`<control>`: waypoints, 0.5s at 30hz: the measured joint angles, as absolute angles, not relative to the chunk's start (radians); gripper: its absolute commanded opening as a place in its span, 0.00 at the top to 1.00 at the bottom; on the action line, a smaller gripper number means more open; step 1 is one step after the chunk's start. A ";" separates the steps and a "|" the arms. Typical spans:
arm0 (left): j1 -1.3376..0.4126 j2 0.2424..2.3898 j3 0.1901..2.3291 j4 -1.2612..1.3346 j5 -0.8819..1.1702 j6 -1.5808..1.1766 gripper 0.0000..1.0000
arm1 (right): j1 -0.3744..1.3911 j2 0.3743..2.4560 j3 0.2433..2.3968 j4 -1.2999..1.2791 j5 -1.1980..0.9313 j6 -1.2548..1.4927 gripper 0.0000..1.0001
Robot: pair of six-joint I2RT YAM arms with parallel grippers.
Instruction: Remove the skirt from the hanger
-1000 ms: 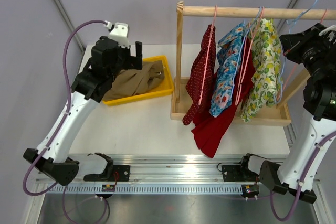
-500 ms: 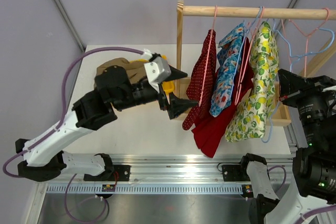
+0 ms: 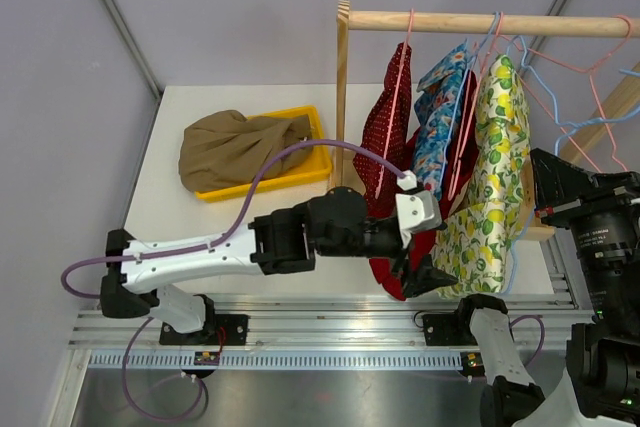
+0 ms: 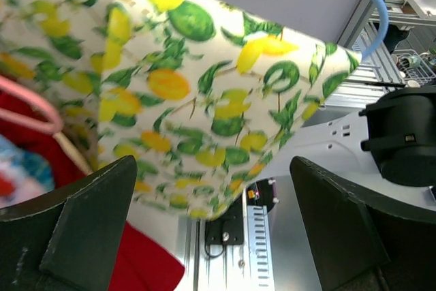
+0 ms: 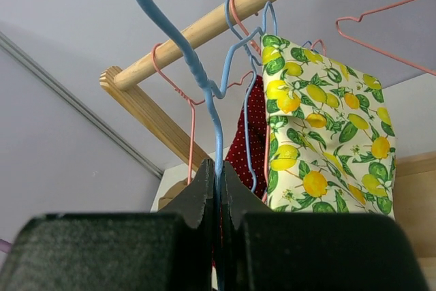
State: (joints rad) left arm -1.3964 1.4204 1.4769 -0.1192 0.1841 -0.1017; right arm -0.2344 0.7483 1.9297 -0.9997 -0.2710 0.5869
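Note:
The skirt (image 3: 490, 187), white with yellow lemons and green leaves, hangs from a blue hanger (image 3: 530, 92) that is off the wooden rail (image 3: 480, 22). My right gripper (image 5: 219, 182) is shut on the blue hanger (image 5: 197, 76) wire below its hook, with the skirt (image 5: 327, 134) just to its right. My left gripper (image 3: 425, 272) has reached across to the skirt's lower hem. In the left wrist view it (image 4: 214, 223) stands wide open right under the hem of the skirt (image 4: 204, 86), with no cloth between its fingers (image 4: 88, 223).
A yellow tray (image 3: 262, 187) at the back left holds a brown garment (image 3: 235, 147). On the rack hang a red dotted garment (image 3: 385, 137), a blue floral one (image 3: 435, 127) and a plain red one (image 3: 395, 257). Empty pink hangers (image 3: 590, 77) are at the rail's right end.
My left arm has swung from the yellow tray across the table to the skirt's hem. The right gripper has moved with the blue hanger, tilting the skirt forward.

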 measured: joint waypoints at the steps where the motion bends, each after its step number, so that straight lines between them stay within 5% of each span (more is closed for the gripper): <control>1: -1.409 1.443 1.491 -0.110 0.173 -0.102 0.01 | -0.228 0.745 1.930 -1.002 -0.271 0.590 1.00; 8: -1.441 1.561 1.582 -0.073 0.140 -0.104 0.01 | -0.181 0.741 1.962 -1.028 -0.248 0.586 1.00; 10: -1.443 1.576 1.588 -0.053 0.126 -0.107 0.10 | -0.166 0.741 1.972 -1.032 -0.243 0.582 1.00; 11: -1.444 1.580 1.588 -0.048 0.122 -0.108 0.20 | -0.160 0.741 1.975 -1.036 -0.238 0.580 1.00; 15: -1.449 1.596 1.589 -0.027 0.107 -0.115 0.95 | -0.143 0.741 1.975 -1.041 -0.226 0.577 1.00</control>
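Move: The lemon-print skirt hangs to the right of the open left fingers, its middle about 8 cm right, 9 cm farther out and 3 cm higher, with its near part closer ahead of the pads. From the left hand, the blue floral garment is some 20 cm farther out, 2 cm right and 5 cm up. From the right hand, which already holds the blue hanger, the skirt's middle is about 8 cm left, 2 cm farther out and 11 cm below. Bring the left gripper about 5 cm to the right, fingers still pointing right, so that the near part of the lemon-print skirt comes between the wide-open pads. Slow down as you get there and close from fully open to about a third, gathering a fold of the cloth. Keep the blue hanger pinched in the right hand, easing it back some 1.5 cm. ##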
